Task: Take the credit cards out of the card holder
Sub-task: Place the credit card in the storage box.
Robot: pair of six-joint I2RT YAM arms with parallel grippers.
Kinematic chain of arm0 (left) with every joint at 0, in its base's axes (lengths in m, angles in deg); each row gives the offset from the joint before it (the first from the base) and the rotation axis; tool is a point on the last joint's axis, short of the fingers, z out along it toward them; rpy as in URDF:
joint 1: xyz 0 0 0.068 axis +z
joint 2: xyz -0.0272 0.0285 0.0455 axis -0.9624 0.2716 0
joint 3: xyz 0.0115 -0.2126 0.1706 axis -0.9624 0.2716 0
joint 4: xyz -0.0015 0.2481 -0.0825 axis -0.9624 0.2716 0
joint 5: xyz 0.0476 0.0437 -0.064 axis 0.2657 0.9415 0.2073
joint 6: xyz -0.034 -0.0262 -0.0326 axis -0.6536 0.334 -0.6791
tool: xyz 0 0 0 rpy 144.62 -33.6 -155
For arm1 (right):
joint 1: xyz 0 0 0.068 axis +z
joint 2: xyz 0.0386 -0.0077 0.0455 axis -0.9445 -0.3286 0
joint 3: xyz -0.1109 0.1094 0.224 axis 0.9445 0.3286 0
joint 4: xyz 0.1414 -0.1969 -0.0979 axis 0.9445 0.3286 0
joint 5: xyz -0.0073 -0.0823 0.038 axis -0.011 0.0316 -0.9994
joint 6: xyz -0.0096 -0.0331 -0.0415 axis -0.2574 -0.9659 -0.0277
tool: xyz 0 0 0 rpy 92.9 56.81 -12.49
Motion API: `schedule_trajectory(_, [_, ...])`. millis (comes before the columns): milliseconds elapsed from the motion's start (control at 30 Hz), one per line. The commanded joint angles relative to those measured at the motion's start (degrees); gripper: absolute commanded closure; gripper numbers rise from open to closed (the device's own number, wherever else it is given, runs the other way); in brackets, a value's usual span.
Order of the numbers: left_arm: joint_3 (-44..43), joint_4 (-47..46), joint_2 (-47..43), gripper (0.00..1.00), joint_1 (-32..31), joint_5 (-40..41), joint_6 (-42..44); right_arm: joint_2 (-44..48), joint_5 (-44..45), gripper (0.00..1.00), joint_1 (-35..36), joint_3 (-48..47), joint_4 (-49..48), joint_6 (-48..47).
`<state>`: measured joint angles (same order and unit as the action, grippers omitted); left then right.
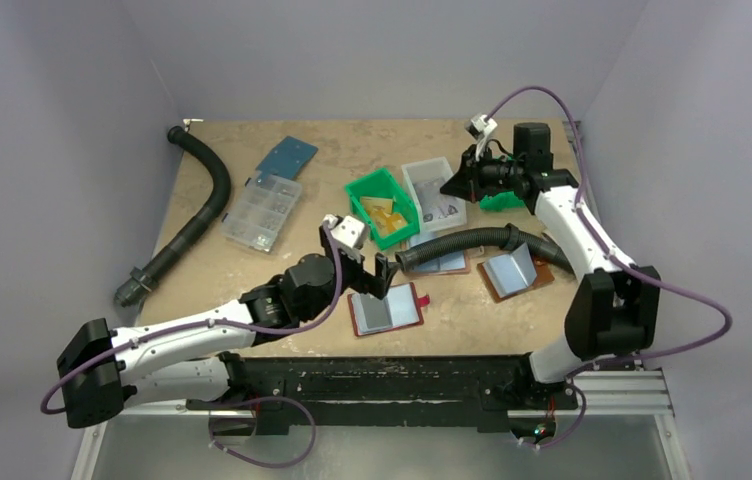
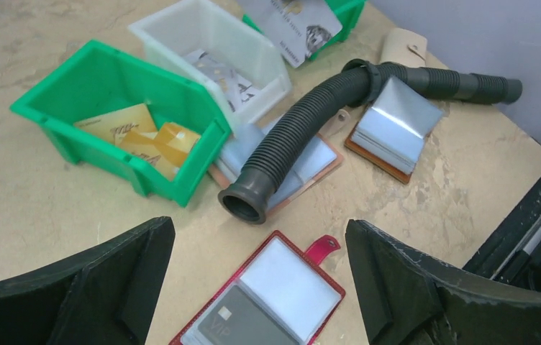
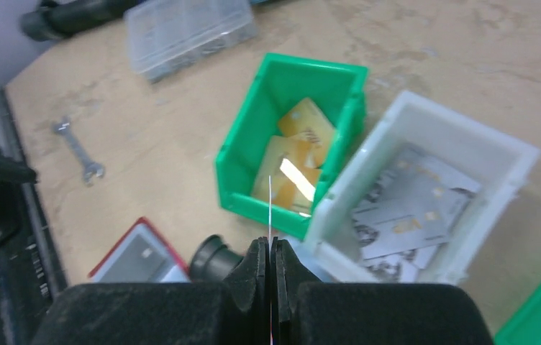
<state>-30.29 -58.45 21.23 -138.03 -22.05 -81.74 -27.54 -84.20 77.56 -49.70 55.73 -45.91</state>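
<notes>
The dark red card holder (image 1: 387, 310) lies open near the table's front edge, its red tab (image 2: 323, 249) pointing to the back right. One pale pocket holds a dark grey credit card (image 2: 242, 323). My left gripper (image 2: 259, 237) hangs open high above the table, with nothing between its fingers. My right gripper (image 3: 270, 244) is shut on a thin pale credit card (image 3: 270, 208), seen edge-on. It holds the card over the white bin (image 3: 426, 129). That same card (image 2: 293, 25) shows flat at the top of the left wrist view.
A green bin (image 1: 380, 205) of yellow-orange cards stands left of the white bin (image 1: 432, 190). A black ribbed hose (image 1: 462, 243) lies across a brown folder (image 1: 442, 262); another folder (image 1: 517, 272) is open to the right. Back left are a clear organiser box (image 1: 262, 212) and a second hose (image 1: 197, 215).
</notes>
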Motion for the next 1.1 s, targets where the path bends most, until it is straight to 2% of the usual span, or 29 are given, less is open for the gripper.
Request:
schedule_trajectory(0, [2.0,4.9,-0.9,0.02,5.8,-7.6,-8.4,-5.4,11.3,1.0,0.0,-6.7,-1.1,0.2])
schedule_trajectory(133, [3.6,3.7,-0.2,0.03,8.6,-10.4,-10.1,-12.3,15.8,1.0,0.0,-13.8,1.4,1.9])
schedule_trajectory(400, [5.0,2.9,-0.4,0.02,11.6,-11.8,-10.2,-25.0,18.4,1.0,3.1,-23.3,4.4,2.8])
schedule_trajectory(500, [5.5,3.1,-1.1,0.02,12.5,-12.6,-10.4,-29.5,19.5,0.88,4.6,-26.8,5.8,3.2])
schedule_trajectory(600, [6.7,3.1,-2.7,0.02,13.3,-13.2,-11.3,-31.4,27.2,0.68,6.2,-30.0,6.8,3.4])
schedule_trajectory(633, [7.1,3.2,-3.6,0.02,13.5,-13.4,-11.7,-31.4,29.7,0.64,6.2,-31.0,7.2,4.3])
schedule_trajectory(733, [8.6,3.0,-5.6,0.02,14.2,-14.7,-13.2,-28.9,36.1,0.58,6.0,-31.6,7.2,3.1])
schedule_trajectory(867, [10.7,1.2,-6.6,0.01,16.2,-18.4,-16.5,-20.9,35.1,0.56,6.0,-29.5,7.3,0.9])
schedule_trajectory(933, [11.4,0.1,-6.1,0.0,17.4,-20.8,-18.8,-15.9,30.6,0.54,6.0,-26.5,7.9,-1.5])
schedule_trajectory(1067, [11.7,-0.8,-4.3,0.0,19.8,-26.0,-23.8,-4.7,15.2,0.52,6.0,-17.0,10.0,-10.0])
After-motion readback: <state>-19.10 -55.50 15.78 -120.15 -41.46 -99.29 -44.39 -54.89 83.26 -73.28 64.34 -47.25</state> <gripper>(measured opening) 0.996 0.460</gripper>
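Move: The right hand holds a credit card. The white storage box that the card goes to lies about 9 cm ahead of that hand, 2 cm to its right and 17 cm below. The green bin of yellow cards is some 5 cm ahead and 10 cm left of the hand, the other green bin roughly 12 cm ahead and 17 cm right. The left hand, open and empty, has the card holder about 4 cm back, straight below by 19 cm; the hose end lies 7 cm ahead of it and 4 cm right. Forward and down goes the right hand with the card, about 13 cm out and 12 cm lower towards the white storage box, fingers tipping down and swinging some 20 degrees clockwise; low over the box the fingers open nearly halfway, let go, and the hand climbs back some 11 cm, drawing slightly back. The left hand, staying wide open, sinks 7 cm towards the card holder while shifting 5 cm left and tilting fingers down. ##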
